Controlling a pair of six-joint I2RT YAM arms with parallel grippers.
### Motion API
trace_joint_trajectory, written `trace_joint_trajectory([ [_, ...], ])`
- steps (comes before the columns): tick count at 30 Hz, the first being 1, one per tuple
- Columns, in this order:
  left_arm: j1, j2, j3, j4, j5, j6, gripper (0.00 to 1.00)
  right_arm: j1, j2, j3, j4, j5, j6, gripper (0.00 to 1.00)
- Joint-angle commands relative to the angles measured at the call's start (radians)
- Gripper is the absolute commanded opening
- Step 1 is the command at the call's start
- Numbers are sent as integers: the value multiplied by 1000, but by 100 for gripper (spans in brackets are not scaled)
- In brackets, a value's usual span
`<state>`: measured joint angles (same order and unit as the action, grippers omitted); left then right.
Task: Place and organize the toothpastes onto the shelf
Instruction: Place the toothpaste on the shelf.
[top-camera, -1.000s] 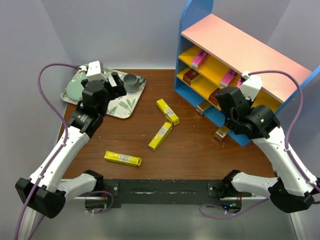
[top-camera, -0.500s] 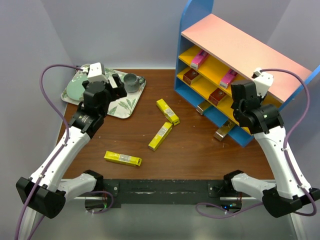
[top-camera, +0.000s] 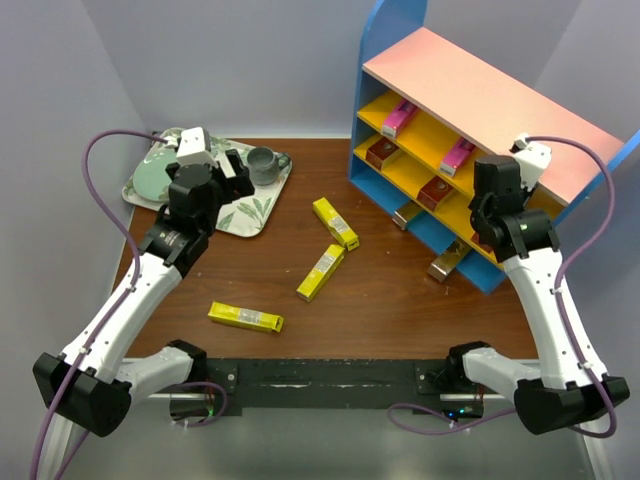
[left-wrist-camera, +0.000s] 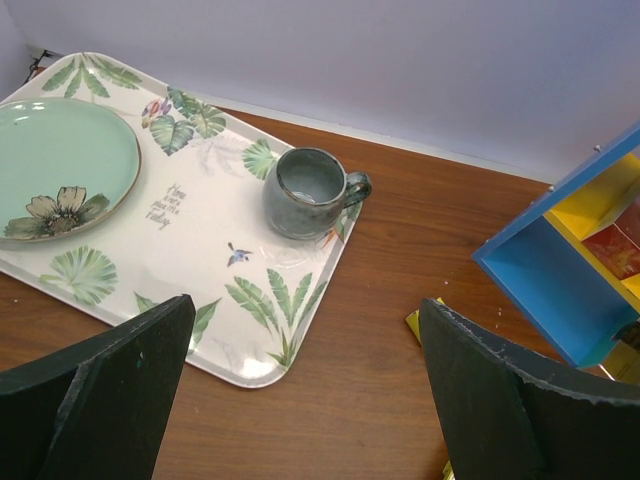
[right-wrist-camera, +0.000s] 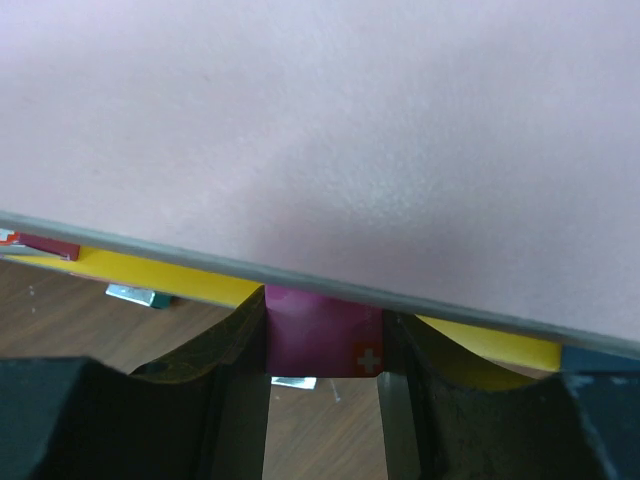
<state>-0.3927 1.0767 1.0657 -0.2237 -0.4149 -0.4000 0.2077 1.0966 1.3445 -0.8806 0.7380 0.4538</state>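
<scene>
The shelf (top-camera: 470, 85) stands at the back right, with pink (top-camera: 398, 118) (top-camera: 458, 155) and dark red (top-camera: 381, 152) (top-camera: 436, 192) toothpastes on its yellow boards. My right gripper (top-camera: 487, 190) is at the shelf front. In the right wrist view it (right-wrist-camera: 322, 335) is shut on a pink toothpaste (right-wrist-camera: 320, 330) just under the edge of the top board (right-wrist-camera: 320, 120). Yellow toothpastes (top-camera: 335, 222) (top-camera: 321, 271) (top-camera: 245, 317) lie on the table. My left gripper (top-camera: 235, 170) (left-wrist-camera: 305, 315) hangs open and empty over the tray's near corner.
A floral tray (top-camera: 250, 215) at the back left carries a grey mug (left-wrist-camera: 308, 192) and a green plate (left-wrist-camera: 60, 165). Two more cartons (top-camera: 405, 214) (top-camera: 447, 262) lie at the foot of the shelf. Walls close in behind and to the left.
My right arm has swung to the right along the shelf front, bringing its gripper under the top board's edge. The left arm has stayed put.
</scene>
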Motion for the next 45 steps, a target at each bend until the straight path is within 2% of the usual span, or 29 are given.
trace_joint_trajectory([
  [1, 8, -6, -3, 49, -4, 15, 100, -48, -46, -51, 137, -34, -20, 15],
  [7, 8, -4, -6, 50, -5, 18, 100, -60, -49, -99, 164, -31, -4, 20],
  [14, 8, -3, -7, 50, -5, 20, 100, -59, -75, -125, 167, -75, 36, 41],
  [23, 8, -3, -7, 50, 2, 18, 100, -60, -109, -137, 169, -144, 57, 59],
  [33, 14, -4, -7, 50, 7, 16, 100, -60, -129, -127, 170, -215, 79, 60],
  [39, 15, -4, -7, 50, 10, 16, 100, -60, -156, -125, 154, -166, 74, 62],
  [45, 17, -6, -7, 52, 13, 15, 100, -60, -207, -105, 129, -186, 40, 69],
])
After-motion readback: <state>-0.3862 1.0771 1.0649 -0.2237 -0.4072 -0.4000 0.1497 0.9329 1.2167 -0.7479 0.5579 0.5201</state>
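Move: Between the right fingers the pink toothpaste already reaches into the upper shelf, its middle some 4 cm ahead, 3 cm to the right and 1 cm below the hand. The middle pink box lies about 12 cm ahead and 8 cm left at shelf height; a red box is roughly 3 cm ahead, 2 cm right and 11 cm down on the shelf beneath. From the left hand the held toothpaste is some 56 cm right and 2 cm back, at nearly the same height. Settling about 1 cm down towards the upper shelf with the toothpaste pinched, the right hand then opens its fingers partway and lets go. While opening it drifts some 2 cm left, rolling its left side up and swinging counter-clockwise, each by about 10 degrees, then starts backing out and rising by roughly a centimetre. ##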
